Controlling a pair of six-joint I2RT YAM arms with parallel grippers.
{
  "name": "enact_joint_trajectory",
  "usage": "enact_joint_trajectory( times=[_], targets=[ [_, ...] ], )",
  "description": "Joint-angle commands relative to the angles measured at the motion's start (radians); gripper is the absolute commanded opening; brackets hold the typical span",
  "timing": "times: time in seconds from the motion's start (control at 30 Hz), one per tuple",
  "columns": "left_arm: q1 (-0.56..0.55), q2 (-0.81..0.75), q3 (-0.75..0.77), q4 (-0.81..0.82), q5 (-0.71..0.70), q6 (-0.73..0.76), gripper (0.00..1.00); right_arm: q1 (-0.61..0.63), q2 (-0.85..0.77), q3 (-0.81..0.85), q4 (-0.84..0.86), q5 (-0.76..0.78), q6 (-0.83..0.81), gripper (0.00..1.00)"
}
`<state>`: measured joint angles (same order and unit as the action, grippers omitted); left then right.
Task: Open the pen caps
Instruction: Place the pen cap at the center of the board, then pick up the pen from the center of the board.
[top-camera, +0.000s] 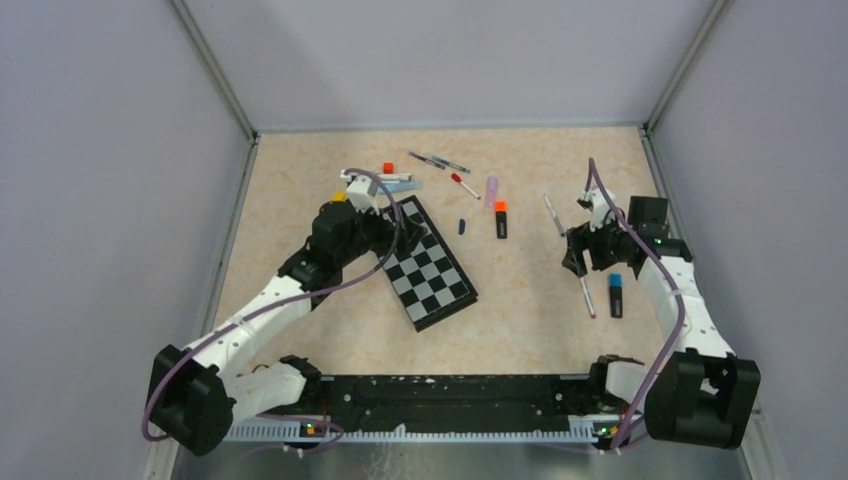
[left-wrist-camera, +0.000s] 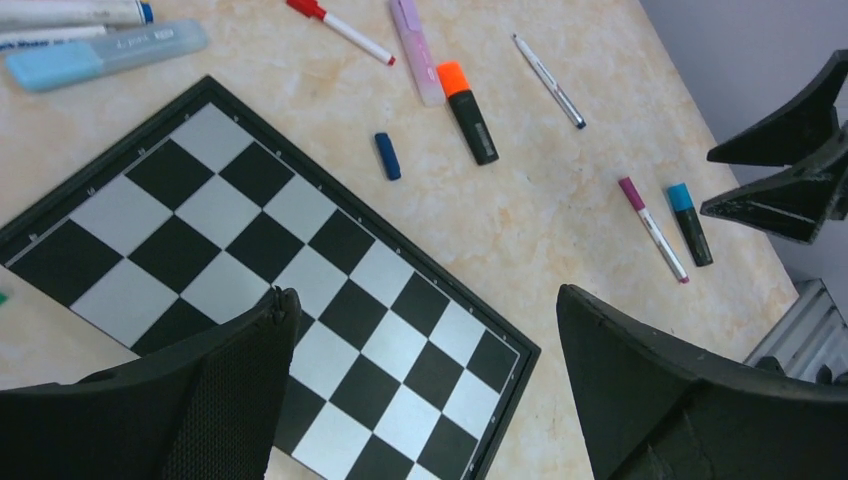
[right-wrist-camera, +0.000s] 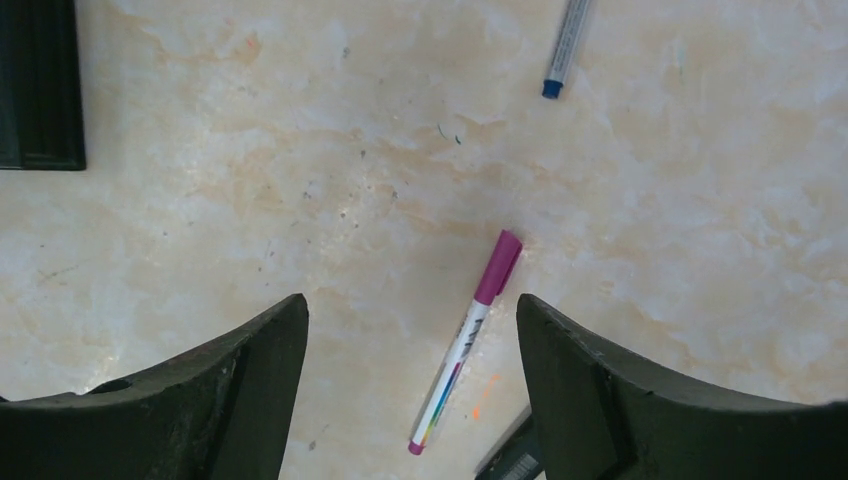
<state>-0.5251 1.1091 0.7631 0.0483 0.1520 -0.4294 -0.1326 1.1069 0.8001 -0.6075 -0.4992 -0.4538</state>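
Observation:
Pens lie scattered on the marbled table. A white pen with a magenta cap (right-wrist-camera: 497, 266) lies on the table below my open right gripper (right-wrist-camera: 411, 302), nearer its right finger; the same pen (top-camera: 587, 297) sits beside a teal-capped black marker (top-camera: 615, 294). My open left gripper (left-wrist-camera: 425, 295) hovers empty over the chessboard (left-wrist-camera: 250, 260). Beyond it lie a loose blue cap (left-wrist-camera: 387, 156), an orange-capped black highlighter (left-wrist-camera: 466, 98), a lilac highlighter (left-wrist-camera: 417, 50), a red-capped pen (left-wrist-camera: 340, 28) and a thin pen (left-wrist-camera: 548, 81). From above, the left gripper (top-camera: 392, 222) and right gripper (top-camera: 578, 255) are well apart.
The chessboard (top-camera: 430, 270) lies tilted at centre-left. Light-blue markers (top-camera: 385, 180), an orange-red cube (top-camera: 388, 167) and a yellow block (top-camera: 339, 197) sit behind the left arm. Two thin pens (top-camera: 438, 161) lie at the back. Grey walls close in the table.

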Motion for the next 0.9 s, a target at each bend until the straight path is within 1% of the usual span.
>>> enact_joint_trajectory(
  times=[0.0, 0.17, 0.3, 0.47, 0.73, 0.87],
  targets=[
    [0.011, -0.092, -0.078, 0.079, 0.088, -0.039, 0.99, -0.007, 0.052, 0.000, -0.026, 0.137, -0.049, 0.75],
    [0.014, -0.161, -0.143, 0.071, 0.062, -0.029, 0.99, -0.007, 0.145, -0.010, -0.055, 0.209, -0.057, 0.75],
    [0.014, -0.185, -0.168, 0.080, 0.056, -0.024, 0.99, -0.007, 0.169, -0.037, -0.045, 0.238, -0.068, 0.69],
    [0.014, -0.177, -0.180, 0.098, 0.065, -0.025, 0.99, -0.007, 0.209, -0.062, -0.036, 0.261, -0.070, 0.59],
    [0.014, -0.175, -0.202, 0.122, 0.079, -0.042, 0.99, -0.007, 0.258, -0.056, -0.026, 0.263, -0.062, 0.45],
    [0.014, -0.173, -0.207, 0.130, 0.084, -0.051, 0.99, -0.008, 0.279, -0.054, -0.022, 0.255, -0.057, 0.43]
  ],
)
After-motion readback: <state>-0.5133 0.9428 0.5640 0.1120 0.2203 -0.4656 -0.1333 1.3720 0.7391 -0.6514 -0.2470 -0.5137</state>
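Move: Behind and to the right of the empty right hand lies the purple-capped pen, its middle about 3 cm back, 4 cm right and 11 cm down. The black highlighter with the blue cap is about 4 cm back and 11 cm right; the uncapped pen is about 16 cm ahead and 2 cm left, both down on the table too. From the left hand the purple-capped pen is roughly 42 cm right, 3 cm back and 20 cm down. Sinking about 10 cm onto the purple-capped pen, the right hand also shifts some 4 cm right and 4 cm back, tipping its fingers some 25 degrees steeper. They narrow from wide to under half open, straddling the pen's barrel without a visible pinch. Over the board, the left hand backs off about 4 cm and sinks slightly, empty and wide open. ##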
